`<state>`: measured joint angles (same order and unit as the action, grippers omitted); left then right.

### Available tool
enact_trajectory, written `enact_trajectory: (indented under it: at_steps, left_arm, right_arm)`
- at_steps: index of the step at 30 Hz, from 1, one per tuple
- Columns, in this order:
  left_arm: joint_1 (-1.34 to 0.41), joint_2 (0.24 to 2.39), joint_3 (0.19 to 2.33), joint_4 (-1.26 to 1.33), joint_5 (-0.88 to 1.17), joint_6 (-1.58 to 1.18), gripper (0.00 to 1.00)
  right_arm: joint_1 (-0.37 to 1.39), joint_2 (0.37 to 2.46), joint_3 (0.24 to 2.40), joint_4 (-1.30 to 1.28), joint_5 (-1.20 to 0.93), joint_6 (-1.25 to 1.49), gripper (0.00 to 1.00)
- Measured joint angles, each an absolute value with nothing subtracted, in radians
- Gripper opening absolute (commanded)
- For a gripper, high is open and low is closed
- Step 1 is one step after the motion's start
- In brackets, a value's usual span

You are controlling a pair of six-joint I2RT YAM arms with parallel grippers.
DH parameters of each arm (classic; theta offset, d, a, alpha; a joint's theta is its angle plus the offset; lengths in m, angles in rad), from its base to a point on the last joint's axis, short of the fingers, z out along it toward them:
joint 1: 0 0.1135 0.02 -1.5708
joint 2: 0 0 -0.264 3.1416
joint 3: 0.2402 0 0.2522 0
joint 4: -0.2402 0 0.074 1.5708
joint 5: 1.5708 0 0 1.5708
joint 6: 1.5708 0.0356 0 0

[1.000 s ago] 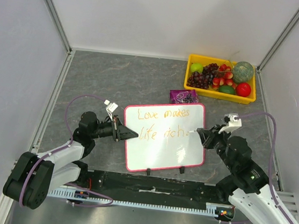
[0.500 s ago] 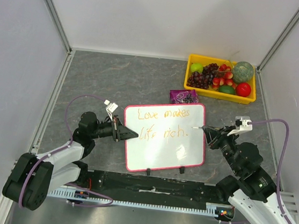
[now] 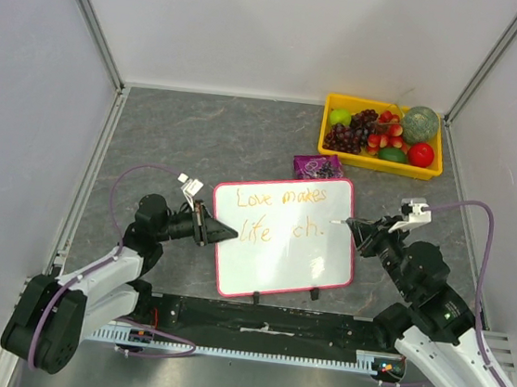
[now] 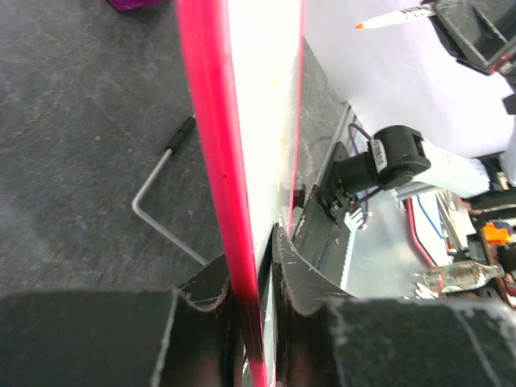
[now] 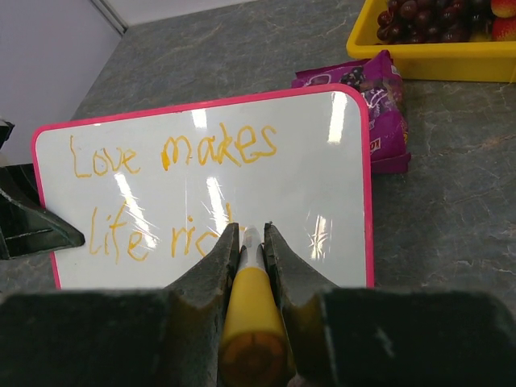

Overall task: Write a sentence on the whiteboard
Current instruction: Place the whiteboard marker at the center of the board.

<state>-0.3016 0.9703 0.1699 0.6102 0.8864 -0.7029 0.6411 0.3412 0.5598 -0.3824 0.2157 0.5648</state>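
The whiteboard (image 3: pixel 317 256), white with a pink-red frame, stands tilted at the table's middle. The sentence (image 3: pixel 280 213) runs in orange over two lines; glare hides part of the lower line. My left gripper (image 3: pixel 219 232) is shut on the board's left edge, and the left wrist view shows the pink frame (image 4: pixel 210 145) between its fingers (image 4: pixel 201 286). My right gripper (image 3: pixel 366 232) is shut on an orange marker (image 5: pixel 251 314). The marker's tip (image 3: pixel 339 223) hovers at the board's right side, just past the last word. From the right wrist, the whiteboard (image 5: pixel 322 177) and sentence (image 5: pixel 173 149) lie below.
A yellow bin (image 3: pixel 379 161) of fruit stands at the back right. A purple packet (image 3: pixel 318 167) lies just behind the board's top edge. The board's wire stand (image 4: pixel 161 210) rests on the grey table behind it. Grey walls enclose three sides.
My right gripper has drawn back to the right and lifted the marker off the board after the last word. The left gripper and the board have hardly moved.
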Motion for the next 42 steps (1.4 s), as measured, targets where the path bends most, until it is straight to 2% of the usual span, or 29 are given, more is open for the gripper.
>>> enact_trajectory:
  at_steps: [2,7,11,21,28,42]
  left_arm:
    - [-0.302,0.954,0.17,0.572,0.862,-0.67,0.35]
    - [-0.3,0.918,0.163,0.477,0.781,-0.592,0.65]
    - [-0.3,0.86,0.159,0.437,0.733,-0.564,0.77]
    - [-0.3,0.644,0.152,0.316,0.597,-0.526,0.87]
    - [-0.3,0.585,0.133,0.271,0.547,-0.515,0.92]
    - [-0.3,0.587,0.125,0.264,0.531,-0.514,0.94]
  right_arm:
    - [0.641,0.349,0.56,-0.382,0.215,0.564,0.0]
    - [0.641,0.387,0.569,-0.383,0.214,0.556,0.0]
    - [0.641,0.395,0.58,-0.383,0.21,0.553,0.0]
    - [0.641,0.397,0.594,-0.383,0.204,0.549,0.0]
    - [0.641,0.439,0.639,-0.388,0.218,0.544,0.0]
    - [0.641,0.752,0.972,-0.548,0.44,0.493,0.0]
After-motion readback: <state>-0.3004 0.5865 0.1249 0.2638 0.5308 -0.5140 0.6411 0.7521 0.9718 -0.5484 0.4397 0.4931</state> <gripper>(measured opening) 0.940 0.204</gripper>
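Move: My left hand is still on the whiteboard's left edge, which sits right at my fingertips; the board's middle is about 14 cm to its right and 2 cm ahead, at its height. From my right hand, holding the marker, the board's middle lies some 15 cm left, 3 ahead and 9 below. The board's top right corner is about 9 cm ahead, 1 left and level; the snack bag roughly 28 ahead, 6 left, 22 lower. I spread my left fingers wide to let go of the board's edge, dipping a little and coming back up as that hand draws about 4 cm left and some 2 forward, swinging counter-clockwise. My right hand keeps the marker pinched and hovers in front of the finished writing, then lifts and reaches forward about 5 cm each way towards the board's top right corner, turning slightly clockwise with its left side dipping. ##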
